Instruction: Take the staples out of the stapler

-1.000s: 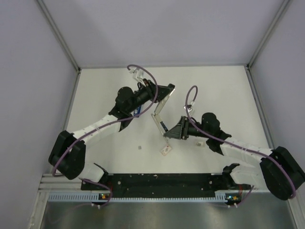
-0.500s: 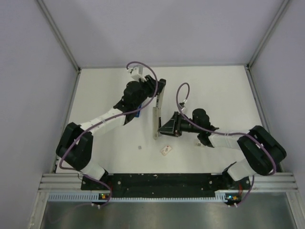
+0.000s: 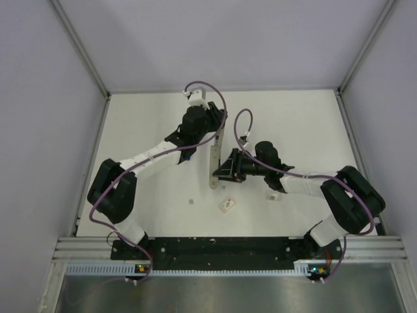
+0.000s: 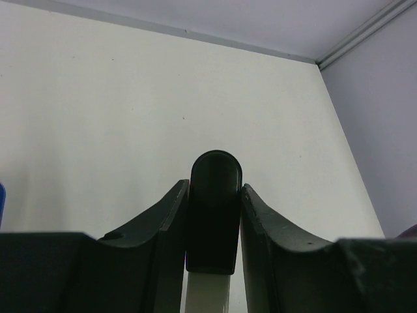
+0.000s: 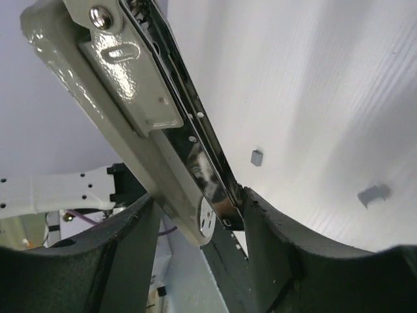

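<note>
The stapler (image 3: 214, 160) is swung open into a nearly straight, upright strip in the middle of the table. My left gripper (image 3: 219, 126) is shut on its black rounded top end (image 4: 214, 215), with the beige arm showing below. My right gripper (image 3: 221, 172) grips the lower part of the stapler. In the right wrist view the beige arm (image 5: 124, 85) and the chrome staple magazine (image 5: 205, 169) sit between the fingers (image 5: 273, 235) far from the round hinge pin. I cannot tell whether there are staples in the magazine.
A small white and pink piece (image 3: 227, 206) lies on the table below the stapler, and a tiny grey bit (image 3: 190, 202) lies to its left. Two small grey bits (image 5: 257, 157) (image 5: 373, 193) show in the right wrist view. A blue object (image 3: 187, 154) is under the left arm.
The stapler went from a bent V shape to a nearly straight line. My left gripper lowered its end and turned it. My right gripper moved left with the lower part.
</note>
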Tool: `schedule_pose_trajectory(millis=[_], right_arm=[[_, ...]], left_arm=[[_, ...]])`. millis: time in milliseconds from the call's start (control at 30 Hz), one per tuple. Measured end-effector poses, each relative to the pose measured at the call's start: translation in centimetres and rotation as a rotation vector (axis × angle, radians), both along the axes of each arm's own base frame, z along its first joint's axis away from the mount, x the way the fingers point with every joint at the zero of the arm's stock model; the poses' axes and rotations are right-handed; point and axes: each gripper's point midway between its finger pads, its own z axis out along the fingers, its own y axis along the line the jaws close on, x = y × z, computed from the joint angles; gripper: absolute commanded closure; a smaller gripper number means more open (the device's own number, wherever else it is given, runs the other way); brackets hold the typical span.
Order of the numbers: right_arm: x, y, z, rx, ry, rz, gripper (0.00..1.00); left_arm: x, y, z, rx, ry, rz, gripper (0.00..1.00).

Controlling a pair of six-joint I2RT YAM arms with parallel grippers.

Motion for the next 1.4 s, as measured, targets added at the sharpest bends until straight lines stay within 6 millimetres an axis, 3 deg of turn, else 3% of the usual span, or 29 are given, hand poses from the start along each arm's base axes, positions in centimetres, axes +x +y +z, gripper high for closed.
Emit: schedule_pose_trajectory(millis=[200,467,700,1033,1267,1400], right_arm=[[1.6,-0.2,-0.7,-0.110,-0.060,-0.025,0.47],[2.7,-1.1,-2.0,-0.218,-0.115,-0.053,0.47],[3.6,-3.4,-3.3,-0.382,-0.157,-0.113,0.45],[4.9,-7.0,1.8,-0.499,-0.337,-0.239,0.44],[4.6,-8.5,1.7,-0.565,-0.350,-0.258,0.44],[4.4,-9.1,2.0,-0.579,-0.361,-0.267,0.44]], left_arm=[[0.4,-0.8,-0.5,0.080,-0.003,0.005,1.00],[-0.5,-1.4,-1.7,0.147,0.017,-0.019,1.00],[-0.9,-1.9,-1.7,0.178,0.008,-0.058,1.00],[-2.4,-2.8,-0.2,0.194,0.007,-0.137,1.00],[-2.6,-2.9,2.8,0.181,-0.040,-0.154,1.00],[-1.9,-1.9,3.2,0.261,-0.077,-0.112,1.00]])
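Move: The grey stapler hangs open from the left fingers, the middle of its lower half about 18 cm back, 2 cm left of and 9 cm below that hand; the blue stapler is 4 cm back, 12 cm left and 22 cm down. From the right hand, that lower half is 3 cm ahead and 4 cm left, about level. A loose staple strip is 3 cm back and 12 cm down, the white card 10 cm back, 1 cm right and 13 cm down. The right hand draws off about 9 cm right and 4 forward from the stapler the left keeps pinched and rolls. ##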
